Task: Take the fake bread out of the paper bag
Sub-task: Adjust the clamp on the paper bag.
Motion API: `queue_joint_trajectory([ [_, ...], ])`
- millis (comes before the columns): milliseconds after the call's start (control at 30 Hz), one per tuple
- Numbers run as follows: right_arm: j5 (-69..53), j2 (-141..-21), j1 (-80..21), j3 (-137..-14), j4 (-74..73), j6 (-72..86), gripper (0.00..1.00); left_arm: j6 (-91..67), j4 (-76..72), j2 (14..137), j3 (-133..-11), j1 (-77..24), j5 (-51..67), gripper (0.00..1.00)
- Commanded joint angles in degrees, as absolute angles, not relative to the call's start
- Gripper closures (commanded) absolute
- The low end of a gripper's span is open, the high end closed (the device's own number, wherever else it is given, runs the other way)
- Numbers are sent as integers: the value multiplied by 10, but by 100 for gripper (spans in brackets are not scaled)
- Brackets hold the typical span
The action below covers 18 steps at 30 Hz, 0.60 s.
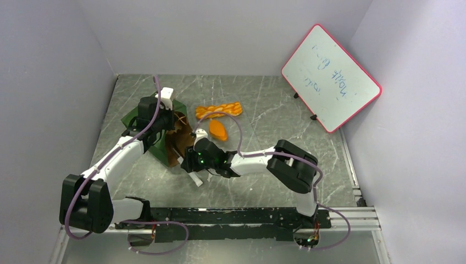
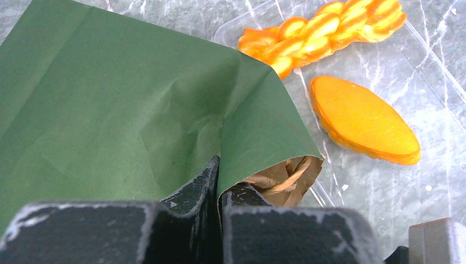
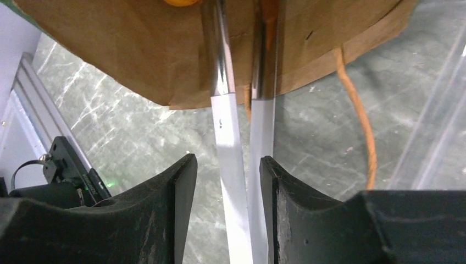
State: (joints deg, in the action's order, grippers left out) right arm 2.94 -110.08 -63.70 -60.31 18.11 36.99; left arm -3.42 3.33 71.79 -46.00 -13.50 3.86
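The dark green paper bag point(image 1: 158, 148) lies tipped over, its brown mouth facing right. My left gripper point(image 1: 159, 120) is shut on the bag's upper rim point(image 2: 222, 176). Outside the bag, on the table to its right, lie a braided loaf point(image 2: 324, 33) and an oval roll point(image 2: 365, 118) of the fake bread point(image 1: 218, 110). My right gripper point(image 1: 189, 157) is closing round metal tongs point(image 3: 236, 126) whose two arms reach into the bag's mouth point(image 3: 137, 49). The right finger lies against one arm, with a clear gap at the left finger. An orange piece point(image 3: 181, 2) shows inside the bag.
A clear plastic tray point(image 2: 434, 66) lies under the loaf and roll. A tan loop handle point(image 3: 360, 121) hangs from the bag's mouth. A red-framed whiteboard point(image 1: 329, 77) leans at the back right. A black rail point(image 1: 247, 217) runs along the near edge. Grey walls close in left and right.
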Motion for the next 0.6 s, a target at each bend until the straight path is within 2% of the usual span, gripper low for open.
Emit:
queue_joint_trajectory([
  [0, -5, -1120, -635, -594, 216, 361, 51, -41, 21, 713, -456, -130, 59, 93],
  [200, -14, -1134, -635, -591, 220, 361, 55, -41, 20, 711, -455, -130, 60, 93],
  [400, -3, -1128, -637, -591, 214, 343, 80, -42, 20, 713, -455, -131, 58, 93],
  [567, 1, -1119, -641, -590, 210, 331, 84, -45, 19, 713, -457, -131, 55, 93],
])
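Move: The clamp's white handle lies almost at the right hand: roughly 2 cm back, 1 cm right and 2 cm below its half-open fingers. From that hand the paper bag is about 12 cm ahead and 9 cm left, the oval bread 13 cm ahead and 13 cm right, the braided bread 21 cm ahead and 13 cm right. From the left hand the handle is some 18 cm back, 6 cm right and 12 cm below. Down about 2 cm and back about 1 cm goes the right hand onto the clamp's handle, hardly turning, then its fingers close from half open to nearly shut, pinching just one of the clamp's two arms, the one nearer the robot's base; the other is left outside the grip. The left hand stays put and keeps its pinch on the bag's upper rim. ##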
